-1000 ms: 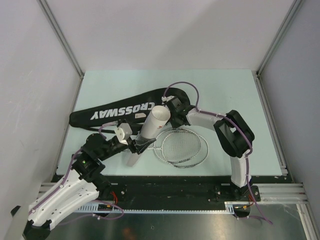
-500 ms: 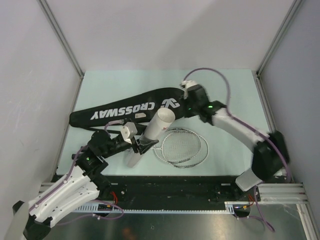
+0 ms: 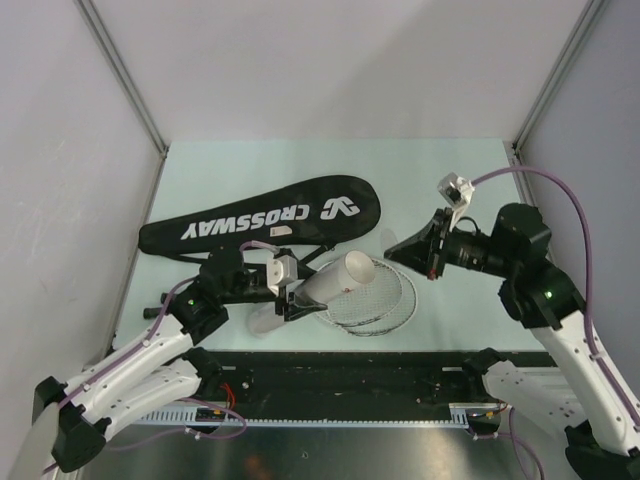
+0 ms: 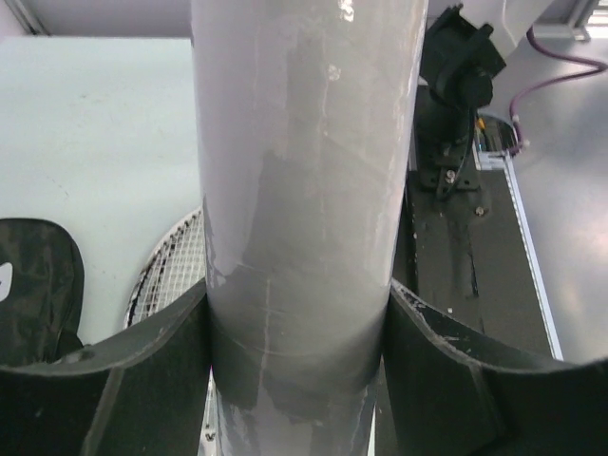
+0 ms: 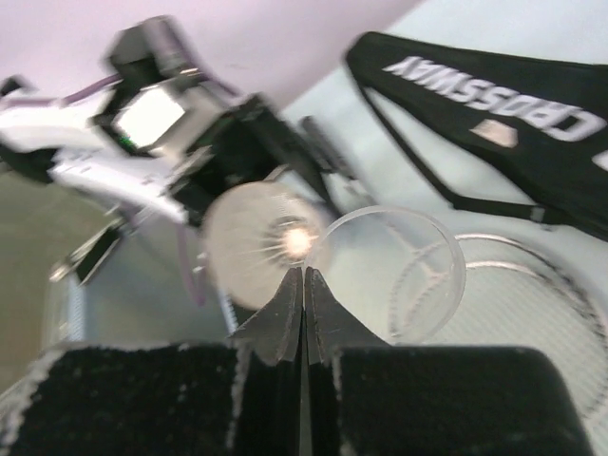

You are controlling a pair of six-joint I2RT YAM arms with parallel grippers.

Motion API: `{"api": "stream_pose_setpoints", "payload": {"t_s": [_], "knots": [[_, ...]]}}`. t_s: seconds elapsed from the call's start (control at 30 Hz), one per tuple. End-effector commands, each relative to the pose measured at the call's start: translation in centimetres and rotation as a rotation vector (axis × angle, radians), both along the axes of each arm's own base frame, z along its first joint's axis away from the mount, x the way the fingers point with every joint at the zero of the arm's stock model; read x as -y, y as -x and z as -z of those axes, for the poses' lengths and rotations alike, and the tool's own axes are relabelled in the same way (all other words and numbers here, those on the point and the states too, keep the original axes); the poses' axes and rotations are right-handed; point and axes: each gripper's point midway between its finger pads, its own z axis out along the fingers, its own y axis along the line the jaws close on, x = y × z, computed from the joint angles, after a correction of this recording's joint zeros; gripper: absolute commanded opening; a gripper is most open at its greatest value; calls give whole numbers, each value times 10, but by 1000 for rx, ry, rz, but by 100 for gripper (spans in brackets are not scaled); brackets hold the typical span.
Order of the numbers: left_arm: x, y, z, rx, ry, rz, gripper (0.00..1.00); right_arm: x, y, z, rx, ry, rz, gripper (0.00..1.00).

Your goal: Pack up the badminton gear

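Note:
My left gripper point(image 3: 289, 293) is shut on the white cylindrical tube point(image 3: 335, 280), which lies tilted with its mouth towards the right, above the racket heads. In the left wrist view the tube point(image 4: 304, 190) fills the gap between both fingers. The feathers of a shuttlecock point(image 5: 261, 242) show inside the tube's mouth. My right gripper point(image 3: 392, 247) hovers to the tube's right, shut on the rim of a clear round lid point(image 5: 394, 275). Two stacked silver-white rackets point(image 3: 385, 298) lie on the table. The black CROSSWAY bag point(image 3: 260, 222) lies behind them.
Grey walls with metal corner rails point(image 3: 125, 85) close in the pale green table point(image 3: 450, 170) on three sides. The black base bar point(image 3: 340, 375) runs along the near edge. The bag's black strap point(image 5: 475, 199) trails beside the rackets.
My right arm has lifted up from the table to beside the tube's mouth and its jaws have shut on the clear lid. My left gripper has tipped the tube lower, mouth towards the right.

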Motion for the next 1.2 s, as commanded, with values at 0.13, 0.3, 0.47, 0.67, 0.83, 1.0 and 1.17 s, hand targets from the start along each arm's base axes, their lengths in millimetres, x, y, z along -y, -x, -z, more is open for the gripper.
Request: {"api": "stream_pose_setpoints", "payload": {"t_s": [0.13, 0.3, 0.47, 0.67, 0.83, 1.0, 1.17], "knots": [[2, 3, -23, 153, 39, 63, 0, -20, 57, -7, -114, -59, -245, 0], [1, 4, -21, 157, 38, 62, 0, -31, 59, -7, -147, -63, -271, 0], [2, 2, -20, 155, 34, 58, 0, -40, 60, -7, -171, -61, -279, 0], [1, 1, -20, 152, 32, 48, 0, -48, 55, -3, -205, -53, -284, 0], [1, 1, -20, 153, 34, 47, 0, -55, 56, -2, -229, -60, -303, 0], [0, 2, -21, 154, 37, 48, 0, -57, 57, -9, -237, -87, -315, 0], [0, 5, -23, 155, 45, 58, 0, -60, 58, -9, -249, -91, -308, 0]]}}
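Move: The right gripper already pinches the clear lid by its edge. The tube's open mouth is about 7 cm to its left, 3 cm back and 3 cm lower; the racket heads lie on the table 7 cm ahead, 1 cm left and 34 cm below, and the bag's wide end some 31 cm ahead, 9 cm left and 33 cm down. From the left gripper, clasped round the tube, the mouth is about 10 cm right, 4 cm ahead and 9 cm up. Bring the right gripper with the pinched lid back about 5 cm fast, then ease it left some 5 cm onto the tube's mouth, staying nearly level. Swing the fingers about 15 degrees counter-clockwise and roll the wrist about as much, so the lid faces the opening. Keep the lid pinched; hold the tube steady in the left gripper. ##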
